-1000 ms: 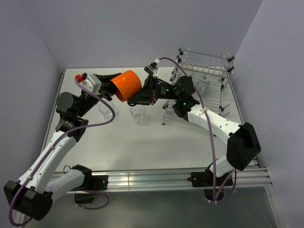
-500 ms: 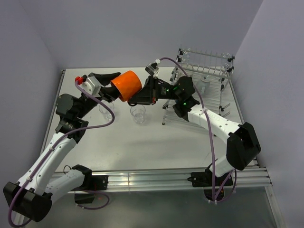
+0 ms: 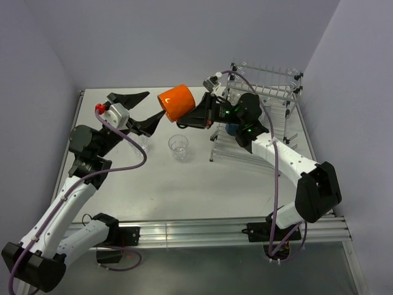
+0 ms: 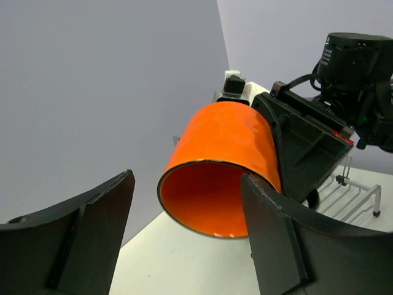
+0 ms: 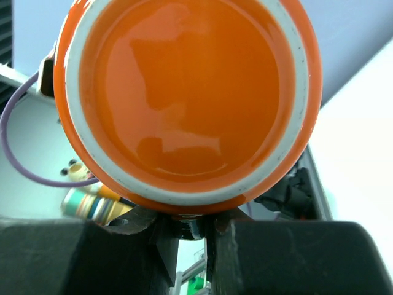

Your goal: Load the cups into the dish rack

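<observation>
The orange mug [image 3: 177, 102] hangs in the air, tilted, between my two grippers. My right gripper [image 3: 196, 115] is shut on its handle; in the right wrist view the mug's glossy base [image 5: 184, 98] fills the frame above the closed fingers [image 5: 258, 258]. My left gripper [image 3: 139, 111] stands open just left of the mug and does not touch it. In the left wrist view the mug's open mouth [image 4: 215, 196] faces me beyond the spread fingers [image 4: 104, 227]. A clear glass tumbler [image 3: 178, 147] stands upright on the table. The dish rack [image 3: 279, 86] is at the back right.
A blue mug [image 3: 231, 129] shows in the rack behind my right arm. The left arm's purple cable [image 3: 132, 163] loops over the table on the left. The walls close in behind and to the right of the rack [image 4: 359, 190].
My left gripper has opened and released the orange mug. My right gripper, holding the mug, has carried it to the right, toward the rack.
</observation>
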`<state>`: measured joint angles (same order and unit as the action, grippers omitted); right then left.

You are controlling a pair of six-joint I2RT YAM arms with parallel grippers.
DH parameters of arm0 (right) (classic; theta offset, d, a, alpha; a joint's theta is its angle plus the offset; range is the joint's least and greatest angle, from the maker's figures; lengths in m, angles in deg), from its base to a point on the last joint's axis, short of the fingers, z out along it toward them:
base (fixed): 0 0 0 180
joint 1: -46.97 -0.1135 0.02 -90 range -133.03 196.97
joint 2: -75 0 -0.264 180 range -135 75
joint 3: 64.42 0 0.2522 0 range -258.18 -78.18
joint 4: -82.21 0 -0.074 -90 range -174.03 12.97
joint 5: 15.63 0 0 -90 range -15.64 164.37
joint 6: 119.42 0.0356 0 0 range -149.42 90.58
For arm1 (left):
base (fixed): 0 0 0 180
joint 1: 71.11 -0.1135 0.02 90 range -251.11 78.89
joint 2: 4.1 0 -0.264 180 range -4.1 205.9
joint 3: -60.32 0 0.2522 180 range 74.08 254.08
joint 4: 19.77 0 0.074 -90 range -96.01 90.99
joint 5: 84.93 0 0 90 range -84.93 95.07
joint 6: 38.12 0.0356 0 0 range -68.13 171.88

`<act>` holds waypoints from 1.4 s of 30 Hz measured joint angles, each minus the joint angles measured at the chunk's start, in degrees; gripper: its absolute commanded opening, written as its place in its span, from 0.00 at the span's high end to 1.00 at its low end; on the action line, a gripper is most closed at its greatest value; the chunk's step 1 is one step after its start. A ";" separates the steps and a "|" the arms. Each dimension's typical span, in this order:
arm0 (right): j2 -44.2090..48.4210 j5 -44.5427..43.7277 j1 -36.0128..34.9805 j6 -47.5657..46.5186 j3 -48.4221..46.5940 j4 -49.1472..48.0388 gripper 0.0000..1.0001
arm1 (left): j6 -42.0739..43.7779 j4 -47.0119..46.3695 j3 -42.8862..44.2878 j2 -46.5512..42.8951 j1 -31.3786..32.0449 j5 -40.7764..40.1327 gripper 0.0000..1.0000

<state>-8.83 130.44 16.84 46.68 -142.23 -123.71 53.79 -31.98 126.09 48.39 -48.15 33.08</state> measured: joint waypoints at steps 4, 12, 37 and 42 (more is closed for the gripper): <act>2.62 -0.09 3.30 -5.25 0.83 7.02 1.00 | 0.81 2.05 -1.53 -3.04 0.07 -0.92 0.18; 14.36 -2.40 14.58 -26.64 5.27 31.04 1.00 | -0.68 14.93 -1.84 -5.70 0.13 -4.22 0.10; 21.09 -45.53 32.28 -81.11 7.19 76.94 1.00 | -11.98 50.93 18.25 17.38 0.11 -13.38 0.01; 16.13 -49.92 32.28 -82.27 7.41 73.57 1.00 | -14.29 51.39 19.47 18.01 0.11 -16.90 0.01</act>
<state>7.30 80.52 49.13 -35.59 -134.82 -50.14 39.49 19.40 145.56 66.40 -48.04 16.18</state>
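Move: The right hand holds the orange mug by its handle. Its free spot in the rack lies roughly 29 cm right, 12 cm ahead and 28 cm below this hand. The blue cup stands about 19 right and 15 ahead; two clear cups are 20 and 30 right, both some 25 ahead. From the emptied left hand, the nearer table glass is about 5 ahead, 4 right and 39 below, the other glass 6 ahead and 15 left. Keep the right fingers pinched on the orange mug's handle and swing it some 33 cm right and 22 down, drifting forward, to the rack beside the blue cup; turn the fingers from pointing left to slanting forward and down. Ease the left gripper back off the mug, then lower it about 15 cm and slightly forward towards the nearer glass, opening fully and tipping down over 50 degrees. ##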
